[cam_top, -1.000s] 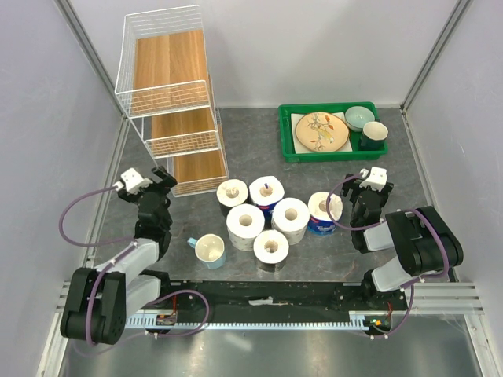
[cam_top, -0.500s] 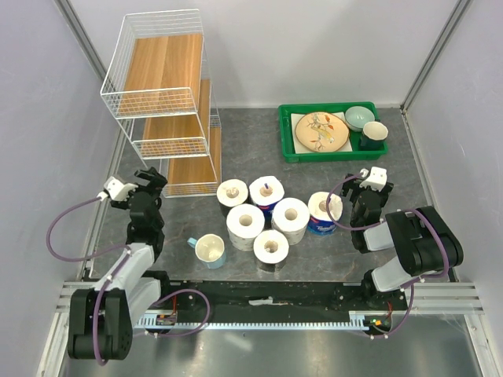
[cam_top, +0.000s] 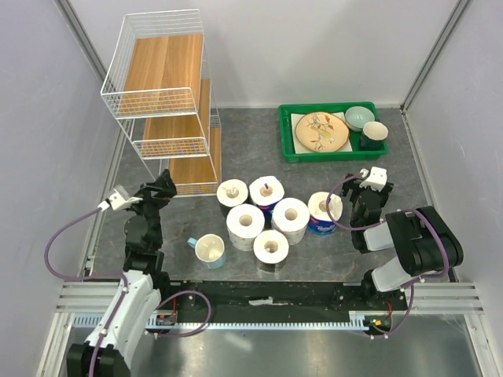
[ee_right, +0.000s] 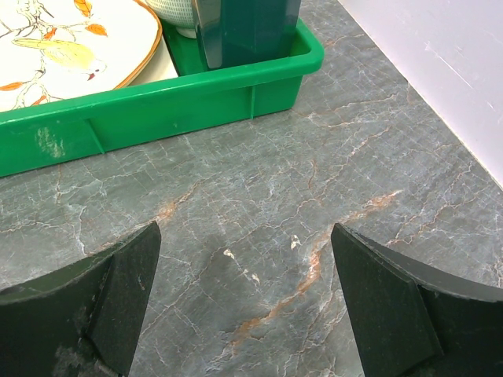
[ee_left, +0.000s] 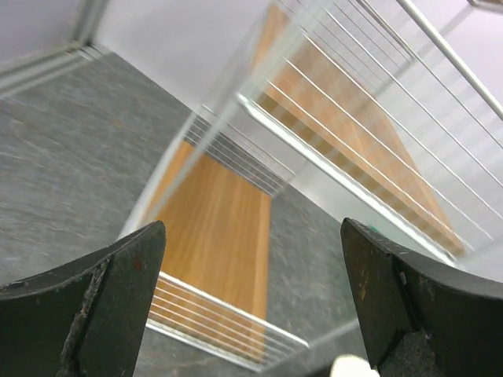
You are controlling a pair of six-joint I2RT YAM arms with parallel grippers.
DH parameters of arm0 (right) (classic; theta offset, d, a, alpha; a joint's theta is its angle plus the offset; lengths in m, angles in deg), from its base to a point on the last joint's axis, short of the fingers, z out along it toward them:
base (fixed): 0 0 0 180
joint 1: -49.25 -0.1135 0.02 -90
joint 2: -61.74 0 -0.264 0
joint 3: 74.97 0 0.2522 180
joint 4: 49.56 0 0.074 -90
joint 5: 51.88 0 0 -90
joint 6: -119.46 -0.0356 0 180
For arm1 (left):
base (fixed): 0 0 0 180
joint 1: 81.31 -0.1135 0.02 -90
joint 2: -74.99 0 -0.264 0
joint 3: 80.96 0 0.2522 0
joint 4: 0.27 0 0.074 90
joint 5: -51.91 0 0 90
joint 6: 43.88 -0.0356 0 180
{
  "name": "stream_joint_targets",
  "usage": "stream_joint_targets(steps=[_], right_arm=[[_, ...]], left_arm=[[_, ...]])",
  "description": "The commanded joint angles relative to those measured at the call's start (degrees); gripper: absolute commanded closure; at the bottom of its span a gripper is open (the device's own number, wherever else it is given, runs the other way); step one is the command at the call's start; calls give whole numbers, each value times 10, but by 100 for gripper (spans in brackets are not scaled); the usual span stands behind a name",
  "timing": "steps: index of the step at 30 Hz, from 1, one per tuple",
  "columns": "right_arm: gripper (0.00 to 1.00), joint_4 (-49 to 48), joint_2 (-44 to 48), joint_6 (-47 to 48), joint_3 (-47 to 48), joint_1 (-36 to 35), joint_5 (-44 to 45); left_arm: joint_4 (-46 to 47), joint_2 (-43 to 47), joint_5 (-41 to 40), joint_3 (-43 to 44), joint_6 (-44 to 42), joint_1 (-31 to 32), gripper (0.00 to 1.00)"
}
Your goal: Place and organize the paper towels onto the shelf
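The shelf [cam_top: 165, 110], a three-tier white wire rack with wooden boards, stands at the back left. Its lowest board [ee_left: 224, 224] shows in the left wrist view, straight ahead of the fingers. My left gripper [cam_top: 163, 188] [ee_left: 251, 239] hangs open just in front of the shelf's bottom tier, holding nothing. Several paper towels stand on end mid-table: a large white roll [cam_top: 245, 225], another [cam_top: 290, 218], and a blue-wrapped one [cam_top: 323, 214]. My right gripper [cam_top: 368, 191] [ee_right: 244, 236] is open over bare table, right of the rolls, and it is empty.
A green tray [cam_top: 336, 151] [ee_right: 157, 110] with a plate, a bowl and a dark cup sits at the back right, ahead of the right gripper. A pale cup with a blue handle [cam_top: 209, 250] stands left of the rolls. Walls close in both sides.
The shelf now stands a little further left than one second ago. My left gripper pulled back leftwards, then swung right again towards the bottom tier. The right arm has not moved.
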Motion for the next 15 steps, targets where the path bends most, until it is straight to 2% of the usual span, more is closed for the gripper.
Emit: stream_joint_targets(steps=[1,5,8,11,15], right_arm=[[2,-23,5,-3,10,-1,3],[2,-23,5,-3,10,-2,2],[2,-23,5,-3,10,-1,2],[2,-24,5,-3,10,-1,3],[2,-23,5,-3,10,-1,3]], left_arm=[[-26,22,-4,-9,-36,68,0],[-7,-14,-87,4,-94,212,0],[43,-70,-132,11,-130,286,0],[93,-138,-185,24,-173,345,0],[156,-201,-219,35,-202,380,0]])
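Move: From my left hand, the dark-wrapped roll stands about 19 cm to the right and 4 cm ahead, some 16 cm lower. The plain white roll is about 22 cm right and 5 cm back, the blue-wrapped roll 29 cm right and 6 cm ahead, and the mug 12 cm right and 13 cm back. The middle of the bottom shelf lies 16 cm ahead, 5 cm right. My idle right hand has the dark-wrapped roll about 41 cm to its left, 2 cm back. I swing my left hand about 14 cm to the right, away from the shelf's left side and towards the dark-wrapped roll, sinking some 6 cm, mostly in the later half. On the way my wrist turns about 20 degrees clockwise, its left side rises and the fingers tip downward; they stay wide open and touch nothing yet. ##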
